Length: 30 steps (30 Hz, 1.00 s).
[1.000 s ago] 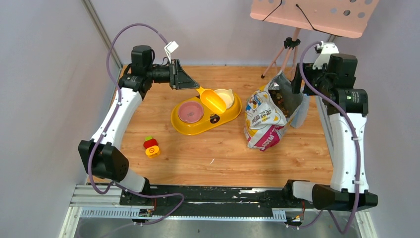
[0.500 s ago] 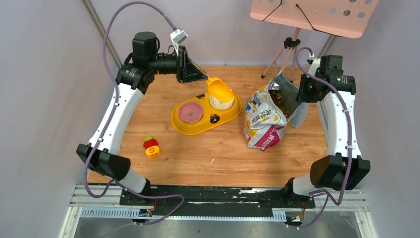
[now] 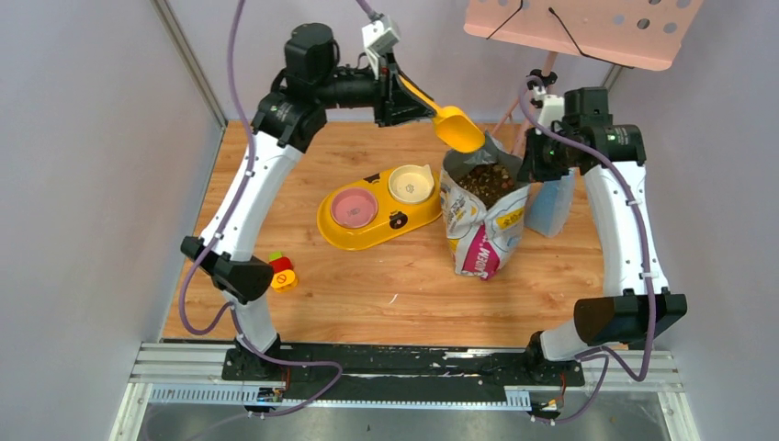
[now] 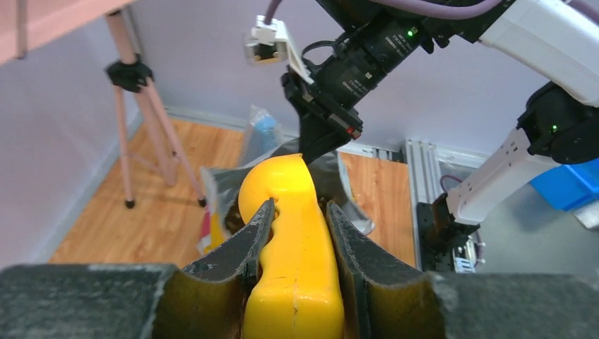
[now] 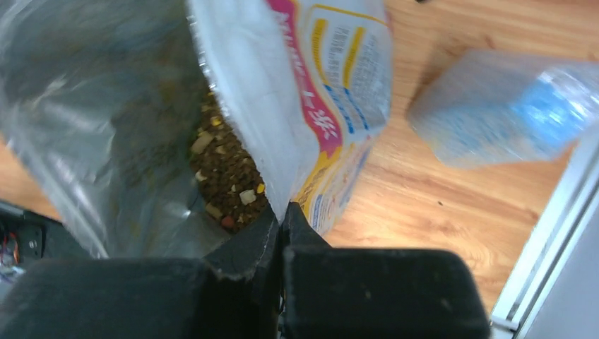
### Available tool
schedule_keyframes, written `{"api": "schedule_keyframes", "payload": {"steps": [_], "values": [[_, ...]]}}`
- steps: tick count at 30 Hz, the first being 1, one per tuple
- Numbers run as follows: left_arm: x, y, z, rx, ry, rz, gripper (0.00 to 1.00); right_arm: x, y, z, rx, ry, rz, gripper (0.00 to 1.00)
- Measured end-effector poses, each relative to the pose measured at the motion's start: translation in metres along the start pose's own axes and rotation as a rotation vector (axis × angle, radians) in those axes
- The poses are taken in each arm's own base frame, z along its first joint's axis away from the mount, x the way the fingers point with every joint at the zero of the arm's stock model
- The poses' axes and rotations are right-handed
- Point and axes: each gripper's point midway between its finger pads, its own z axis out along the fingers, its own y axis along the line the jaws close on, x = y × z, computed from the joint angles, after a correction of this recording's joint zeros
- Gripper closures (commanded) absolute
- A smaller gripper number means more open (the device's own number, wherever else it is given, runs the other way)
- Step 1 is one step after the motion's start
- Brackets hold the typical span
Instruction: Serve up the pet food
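The pet food is brown kibble inside an open printed foil bag standing right of centre. My right gripper is shut on the bag's right rim. In the right wrist view the kibble lies just past the closed gripper, which pinches the bag's edge. My left gripper is shut on the handle of a yellow scoop, and the scoop's bowl hangs over the bag's mouth. The left wrist view shows the scoop clamped between both fingers of the gripper.
A yellow double feeder holds a pink bowl and a cream bowl, left of the bag. A blue-and-white packet stands right of the bag. A tripod carries a pink board at the back right. A red-and-yellow toy lies front left.
My left arm lifted the scoop from the feeder up and right to above the bag. My right gripper closed on the bag's rim, and the bag now stands more upright.
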Motion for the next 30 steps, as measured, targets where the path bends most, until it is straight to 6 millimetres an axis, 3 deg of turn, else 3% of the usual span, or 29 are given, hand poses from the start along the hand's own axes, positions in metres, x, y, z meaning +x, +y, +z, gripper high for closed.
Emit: {"api": "schedule_keyframes", "payload": {"steps": [2, 5, 12, 24, 30], "values": [[0.013, -0.005, 0.019, 0.032, 0.023, -0.021, 1.00, -0.002, 0.024, 0.000, -0.042, -0.002, -0.067, 1.00], [0.040, -0.013, 0.041, 0.069, 0.087, -0.052, 1.00, -0.001, 0.044, 0.002, -0.080, 0.001, -0.119, 1.00], [0.102, -0.016, 0.066, 0.037, 0.265, -0.029, 1.00, 0.003, 0.045, 0.001, -0.082, 0.018, -0.119, 1.00], [0.157, 0.025, 0.092, -0.310, 0.416, -0.004, 1.00, 0.014, 0.057, -0.005, -0.085, 0.016, -0.164, 1.00], [0.197, 0.047, 0.108, -0.466, 0.471, -0.084, 1.00, 0.018, 0.067, -0.007, -0.091, 0.019, -0.177, 1.00]]}}
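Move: The bag's open mouth lies about 14 cm to the right of the left hand, some 2 cm ahead and roughly 22 cm below; the scoop is already held there, pointing right. From the left hand, the cream bowl stands about 11 cm ahead, level sideways and 48 cm below, the pink bowl about 5 cm ahead and 13 cm left at that depth. For the right hand, already pinching the rim, the mouth's middle is about 8 cm left, 1 cm back and 3 cm below. Lower the left gripper about 20 cm while carrying it some 10 cm right, taking the scoop down into the bag's mouth; drift slightly back at first, then forward some 6 cm, tipping the fingers down about 30 degrees and swinging them counter-clockwise. Keep both grips shut. Pull the pinched rim left about 6 cm with the right hand, then also back 3 cm, turning it slightly counter-clockwise. ##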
